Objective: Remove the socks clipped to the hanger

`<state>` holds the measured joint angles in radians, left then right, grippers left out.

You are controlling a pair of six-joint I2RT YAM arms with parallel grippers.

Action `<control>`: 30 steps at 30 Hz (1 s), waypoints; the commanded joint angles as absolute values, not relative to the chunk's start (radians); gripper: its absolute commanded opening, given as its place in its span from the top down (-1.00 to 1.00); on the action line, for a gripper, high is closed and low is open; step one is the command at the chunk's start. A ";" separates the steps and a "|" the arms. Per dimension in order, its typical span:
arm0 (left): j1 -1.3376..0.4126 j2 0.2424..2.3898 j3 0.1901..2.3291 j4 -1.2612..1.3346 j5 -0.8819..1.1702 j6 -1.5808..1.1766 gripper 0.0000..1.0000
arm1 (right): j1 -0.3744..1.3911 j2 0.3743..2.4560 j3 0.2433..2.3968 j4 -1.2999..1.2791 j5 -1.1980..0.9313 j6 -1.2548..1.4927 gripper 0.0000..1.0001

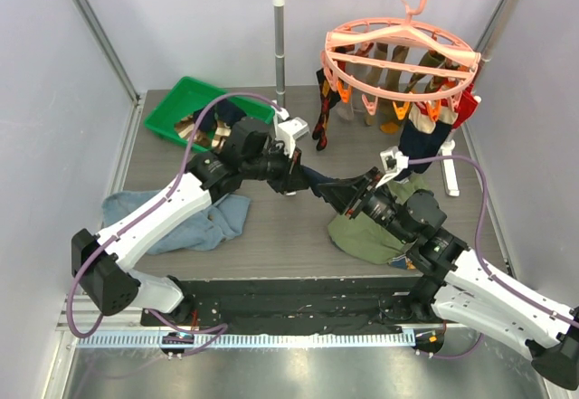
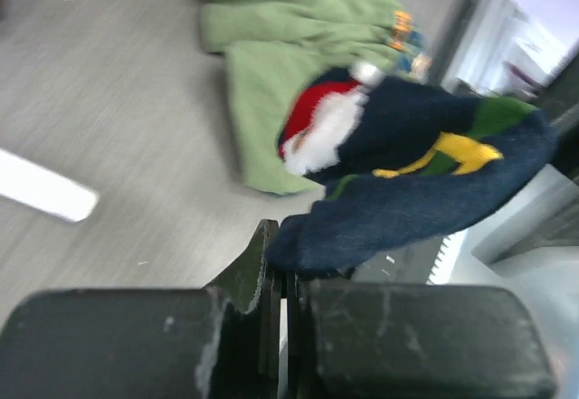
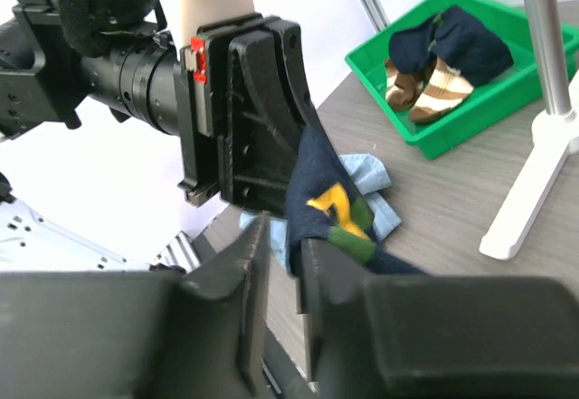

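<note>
The salmon-pink hanger (image 1: pixel 398 55) hangs by its hook from the rail at the back right. Several socks (image 1: pixel 412 109) are clipped under its ring. Above the table's middle, a navy sock (image 1: pixel 327 186) with a red, white and yellow pattern stretches between the two arms. My left gripper (image 1: pixel 303 177) is shut on one end of this navy sock (image 2: pixel 416 173), pinching the fabric at its fingertips (image 2: pixel 267 245). My right gripper (image 3: pixel 282 245) is open by a narrow gap, and the navy sock (image 3: pixel 326 191) runs into the gap between its fingers.
A green bin (image 1: pixel 172 114) at the back left holds several socks (image 3: pixel 443 55). A blue denim garment (image 1: pixel 208 218) lies front left and an olive-green garment (image 1: pixel 362 232) under the right arm. The stand's white foot (image 3: pixel 534 191) rests beside the bin.
</note>
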<state>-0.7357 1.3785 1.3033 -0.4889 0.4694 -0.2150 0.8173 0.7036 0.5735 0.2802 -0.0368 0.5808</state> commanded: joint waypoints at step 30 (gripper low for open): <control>-0.132 1.971 1.884 -0.521 -0.176 -0.423 1.00 | 0.824 0.624 0.538 0.137 0.138 0.531 -0.57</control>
<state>-0.1600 1.8320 1.8091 -0.4786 -0.1368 -0.4377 0.8173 0.6270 0.5232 0.1349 0.0963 0.5266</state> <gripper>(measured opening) 0.031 0.790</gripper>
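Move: The navy sock is already pinched in the left fingers, its other end at the right fingers. The green bin is about 33 cm ahead of the left hand, 28 cm to its left and some 23 cm below. The rack foot lies roughly 17 cm ahead and 5 cm left, the denim cloth about 5 cm back and 38 cm left. From the right hand the bin is some 39 cm ahead and 35 cm left. Right fingers open, sinking 4 cm, while the left swings the sock 40 cm forward-left to the bin, turning counter-clockwise. ##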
